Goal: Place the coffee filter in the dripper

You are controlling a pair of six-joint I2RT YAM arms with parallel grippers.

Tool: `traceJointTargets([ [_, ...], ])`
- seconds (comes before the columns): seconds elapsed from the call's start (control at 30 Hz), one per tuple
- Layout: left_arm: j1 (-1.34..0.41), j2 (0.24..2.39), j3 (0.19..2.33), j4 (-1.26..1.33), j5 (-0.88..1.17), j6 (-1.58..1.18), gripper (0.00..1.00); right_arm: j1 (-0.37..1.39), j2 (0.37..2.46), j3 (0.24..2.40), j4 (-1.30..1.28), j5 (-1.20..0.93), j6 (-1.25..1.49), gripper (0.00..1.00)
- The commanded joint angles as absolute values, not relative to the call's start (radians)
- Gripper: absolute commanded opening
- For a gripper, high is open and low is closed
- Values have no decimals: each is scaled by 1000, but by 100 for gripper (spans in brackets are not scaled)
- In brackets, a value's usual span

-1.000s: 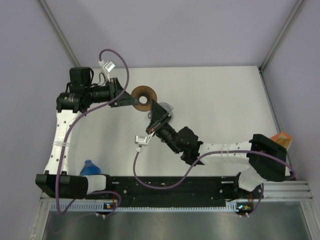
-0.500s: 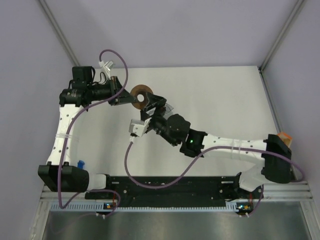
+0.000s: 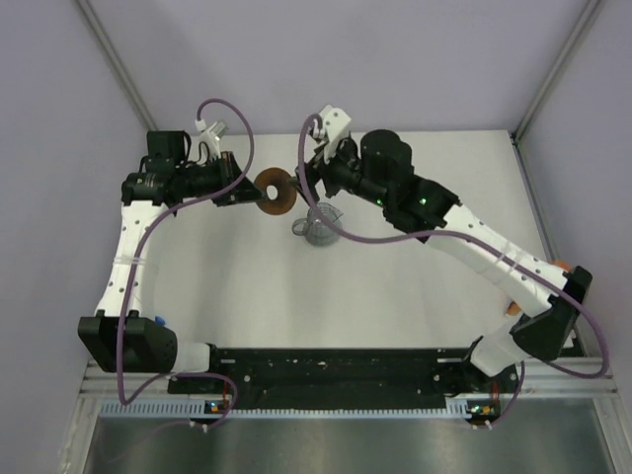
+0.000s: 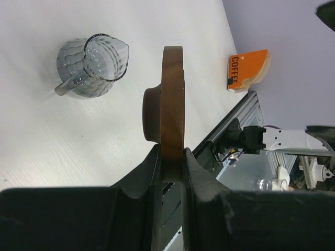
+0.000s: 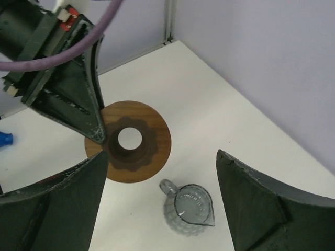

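My left gripper (image 3: pixel 253 190) is shut on the rim of a brown wooden ring (image 3: pixel 277 191), held on edge between its fingers in the left wrist view (image 4: pixel 172 94). My right gripper (image 3: pixel 312 190) is open wide and empty, hanging above the ring (image 5: pixel 129 140) and a glass pitcher (image 5: pixel 189 209). A small blue piece, probably the dripper, shows at the left edge of the right wrist view (image 5: pixel 4 140) and beside the left arm's base (image 3: pixel 158 321); most of it is hidden. The tan coffee filter is not in view.
The glass pitcher (image 3: pixel 321 227) stands upright on the white table (image 3: pixel 425 276), just right of the ring; it also shows in the left wrist view (image 4: pixel 97 65). An orange pack printed COFFEE (image 4: pixel 246 70) lies at the table's right edge. Purple walls close in the back and sides.
My right arm has swung from the table's middle up to the back and now reaches over the pitcher and ring. My left gripper has shifted slightly left with the ring.
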State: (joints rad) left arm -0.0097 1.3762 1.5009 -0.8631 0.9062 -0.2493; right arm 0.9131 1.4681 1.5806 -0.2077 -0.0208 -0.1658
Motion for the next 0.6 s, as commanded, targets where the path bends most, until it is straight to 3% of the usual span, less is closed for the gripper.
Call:
traceJointTargets([
  [0.0,-6,1325,1488,-828,914,-219,0,881,1577,1709,-426,-58,87,81],
  [0.17,-8,1322,1476,-824,922,-224,0,880,1660,1772,-468,-51,132,79],
  [0.57,-8,1315,1451,-805,942,-238,0,877,1755,1847,-459,-32,166,63],
])
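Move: Ahead of the open right hand by barely 1 cm, but about 8 cm to its left and some 11 cm lower, is the wooden dripper, held up by the left gripper. The left fingertips clasp its left edge, about 11 cm left of the right hand and 10 cm below. The glass jug stands on the table about 9 cm ahead of the right hand, level sideways and roughly 33 cm lower. From the left hand, the wooden dripper's middle is about 1 cm ahead, 3 cm right and 1 cm lower. Dropping some 10 cm towards the wooden dripper, the right hand also works about 3 cm left and slightly less forward, tipping its fingers down by nearly 30 degrees. Its wide-open fingers close partway as it eases to a stop beside the dripper's face; contact can't be seen. The left hand keeps its pinch on the rim, staying nearly still. ##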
